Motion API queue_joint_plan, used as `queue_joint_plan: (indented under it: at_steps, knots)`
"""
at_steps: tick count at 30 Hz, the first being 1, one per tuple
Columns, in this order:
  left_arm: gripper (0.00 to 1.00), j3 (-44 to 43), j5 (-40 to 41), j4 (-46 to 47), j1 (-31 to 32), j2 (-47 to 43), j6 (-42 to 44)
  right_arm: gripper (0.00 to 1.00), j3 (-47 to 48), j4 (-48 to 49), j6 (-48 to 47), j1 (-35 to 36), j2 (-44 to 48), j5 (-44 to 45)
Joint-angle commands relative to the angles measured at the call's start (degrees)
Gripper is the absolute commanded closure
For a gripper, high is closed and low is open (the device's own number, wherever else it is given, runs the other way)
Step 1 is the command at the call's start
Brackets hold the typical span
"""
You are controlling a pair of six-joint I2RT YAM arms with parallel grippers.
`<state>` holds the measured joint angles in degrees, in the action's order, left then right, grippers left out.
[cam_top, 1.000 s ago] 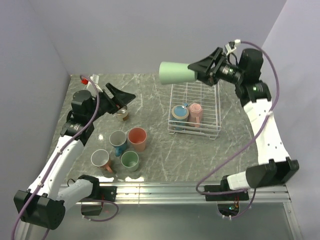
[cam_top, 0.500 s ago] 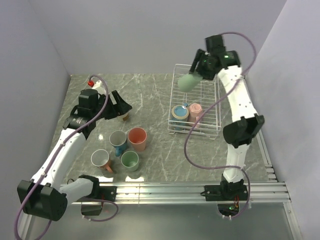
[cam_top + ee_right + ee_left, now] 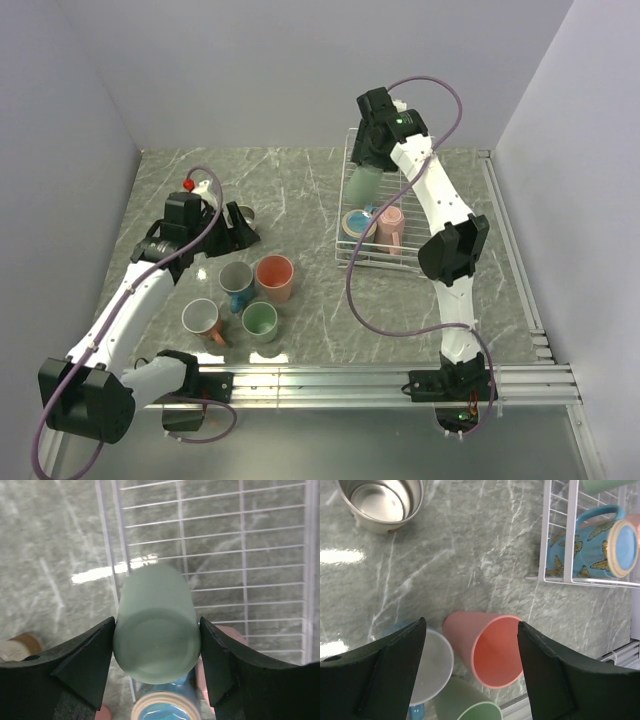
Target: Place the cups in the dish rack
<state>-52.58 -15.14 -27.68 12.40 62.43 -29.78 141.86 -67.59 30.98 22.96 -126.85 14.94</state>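
My right gripper is shut on a pale green cup and holds it bottom-up over the left part of the white wire dish rack. In the right wrist view the fingers clamp the green cup on both sides. A blue butterfly cup and a pink cup lie in the rack. My left gripper is open and empty above the table. In its wrist view the gripper frames a salmon cup, with a metallic cup beyond it.
On the table stand a grey cup, the salmon cup, a green cup and a pale cup with an orange handle. The walls stand close behind and to the right of the rack.
My right arm has swung the green cup left and down, from high beside the rack to just over its left part. My left gripper has dropped lower, toward the cups on the table.
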Motion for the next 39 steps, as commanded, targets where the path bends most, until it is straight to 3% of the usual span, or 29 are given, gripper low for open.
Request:
queue_joint_plan:
  at_steps: [1,7,13,20,28,32,34,36,39]
  knots:
    - [0.21,-0.42,2.38,-0.09,-0.19,-3.11,-0.98,1.00,-0.70,-2.37,-1.09,1.12,0.63,6.94]
    - [0.22,-2.09,2.39,-3.52,-0.19,-3.29,-3.61,1.00,-8.52,1.32,-2.33,1.03,5.90,7.83]
    - [0.23,-4.19,0.81,-2.47,-0.19,-2.67,-6.26,1.00,-13.54,7.03,-2.07,1.30,6.26,1.59]
    - [0.24,-11.31,0.81,-8.96,-0.01,3.48,-1.34,1.00,-17.49,14.15,-1.45,1.74,5.21,-0.96]
    - [0.25,-11.58,0.90,-7.83,0.08,4.62,0.60,1.00,-23.03,20.65,-1.10,1.82,6.09,-6.32]
    - [0.26,-13.07,2.47,-10.45,0.08,7.52,2.18,1.00,-21.20,20.84,-1.80,2.44,4.07,-7.73]
    - [0.26,-13.60,6.23,-11.60,-0.01,8.14,3.23,0.88,-20.49,20.83,-2.24,2.79,3.45,-7.91]
    - [0.26,-14.13,8.97,-12.04,-0.01,9.19,3.67,0.67,-21.62,21.89,-2.16,3.32,3.45,-8.26]
    - [0.27,-15.44,10.92,-12.75,-0.01,11.04,3.76,0.61,-23.65,23.21,-1.54,3.93,3.71,-9.40]
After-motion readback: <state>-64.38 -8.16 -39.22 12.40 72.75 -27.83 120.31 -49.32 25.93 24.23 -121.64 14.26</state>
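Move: The green cup held in the right hand is going to the free spot in the rack's left row, some 14 cm below that hand, about 2 cm left and 2 cm back. The blue mug lies some 11 cm back and 2 left, the pink mug 11 back and 5 right, both about 15 lower. From the left hand the steel cup is about 6 cm ahead, 2 left and 15 down; the coral cup sits 6 back, 5 right, the white-and-blue mug 5 back, 3 left. Downward by about 5 cm, drawing back 2 cm as it sinks and then easing forward and slightly left, the right hand lowers the gripped green cup inside the rack's left wall, just beyond the blue mug, then stays at that height, grip kept. The open left hand dips back, rises about 3 cm, then sinks again, edging forward and left towards the steel cup. ##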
